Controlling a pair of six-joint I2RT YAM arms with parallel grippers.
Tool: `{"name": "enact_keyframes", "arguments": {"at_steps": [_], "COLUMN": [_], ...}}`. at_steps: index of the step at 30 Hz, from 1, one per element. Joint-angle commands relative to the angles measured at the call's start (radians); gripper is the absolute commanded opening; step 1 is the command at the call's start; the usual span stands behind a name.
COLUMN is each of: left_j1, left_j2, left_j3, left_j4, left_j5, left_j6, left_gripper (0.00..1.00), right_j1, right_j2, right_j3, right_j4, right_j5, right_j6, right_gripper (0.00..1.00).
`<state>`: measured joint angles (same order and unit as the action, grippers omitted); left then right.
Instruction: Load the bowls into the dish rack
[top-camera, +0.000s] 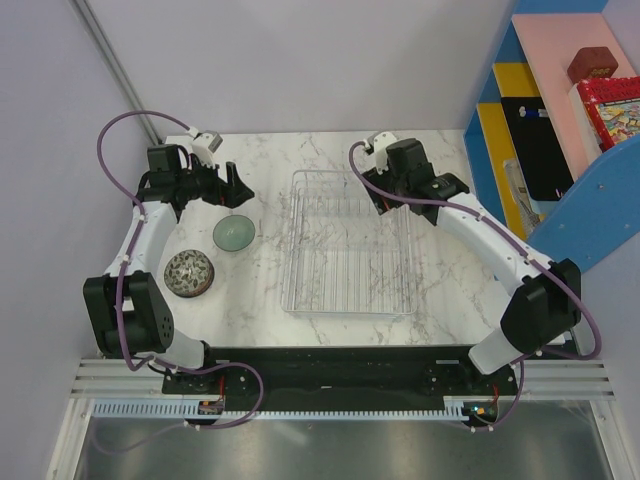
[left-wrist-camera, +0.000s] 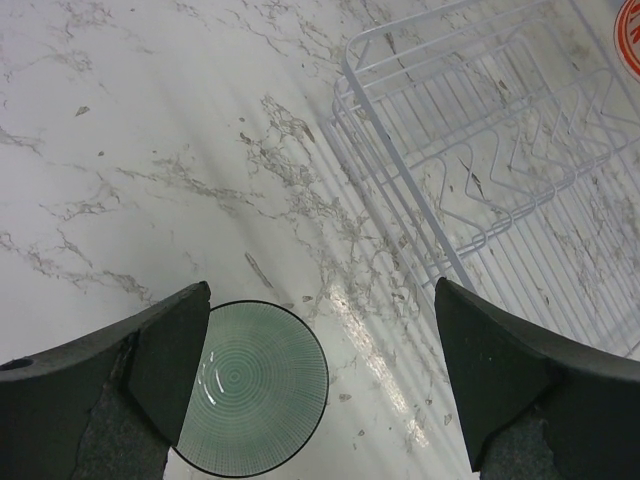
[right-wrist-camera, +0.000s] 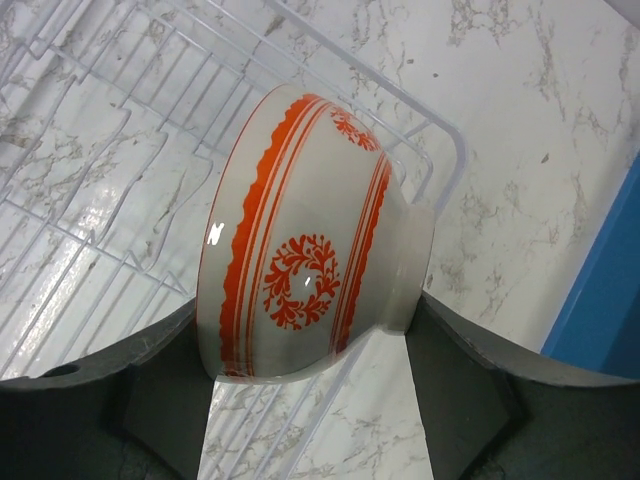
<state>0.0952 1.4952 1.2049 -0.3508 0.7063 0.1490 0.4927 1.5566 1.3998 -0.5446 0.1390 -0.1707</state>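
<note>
The white wire dish rack (top-camera: 350, 245) lies in the middle of the marble table. My right gripper (right-wrist-camera: 305, 345) is shut on the orange-red-and-white bowl (right-wrist-camera: 310, 235), held on its side above the rack's far right corner (right-wrist-camera: 440, 150); in the top view the arm hides the bowl. The pale green bowl (top-camera: 233, 234) sits left of the rack. My left gripper (top-camera: 222, 184) is open above and just behind it; the bowl shows by the left finger in the left wrist view (left-wrist-camera: 250, 385). A speckled grey-brown bowl (top-camera: 188, 272) sits at the near left.
A blue and pink shelf unit (top-camera: 565, 130) with boxes stands at the table's right edge. Grey walls close in the back and left. The rack (left-wrist-camera: 500, 150) lies right of my left gripper.
</note>
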Motion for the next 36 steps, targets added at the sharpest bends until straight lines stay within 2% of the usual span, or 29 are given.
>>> {"name": "enact_keyframes", "arguments": {"at_steps": [1,2,5,14,26,36], "left_j1": [0.006,0.006,0.005,0.006,0.011,0.011], "left_j2": [-0.041,-0.042,-0.041,-0.049,-0.050,-0.056], "left_j3": [0.002,0.002,0.004,-0.002,-0.005,-0.008], "left_j4": [0.010,0.010,0.010,0.012,0.013,0.015], "left_j5": [-0.016,-0.013,-0.014,-0.028,-0.033,-0.031], "left_j6": [0.043,0.043,0.041,0.044,0.046,0.047], "left_gripper": [1.00,1.00,1.00,1.00,1.00,1.00], "right_j1": [0.038,0.053,0.073,0.158,0.187,0.202], "right_j2": [-0.009,0.000,0.011,0.014,0.054,0.128], "right_j3": [0.048,0.041,-0.002,-0.065,-0.162,-0.119], "right_j4": [0.023,0.023,0.047,0.084,0.143,0.166], "right_j5": [0.151,0.224,0.318,0.470,0.436,0.422], "right_j6": [0.088,0.100,0.151,0.267,0.315,0.306], "right_gripper": [0.00,0.00,0.00,0.00,0.00,0.00]}}
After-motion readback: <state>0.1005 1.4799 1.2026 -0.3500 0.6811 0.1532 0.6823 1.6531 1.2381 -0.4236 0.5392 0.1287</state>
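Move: The orange bowl, on its side in the right hand, is bound for the rack's tines about 2 cm back, 2 cm left and 14 cm below that hand. From there the rack's right side is some 8 cm right and level front to back, about 12 cm below; its far side about 14 cm ahead, centred some 6 cm left. From the left hand, the bowl's place lies about 28 cm right, 3 cm back and 14 cm down. The orange bowl, still pinched between the right fingers from rim to foot, is first swung clockwise by some 15 degrees, then lowered about 7 cm towards the tines in the rack's far right part. The right hand draws back nearly 3 cm on the way down, then sinks almost straight with a slight drift left, its grip unchanged. ##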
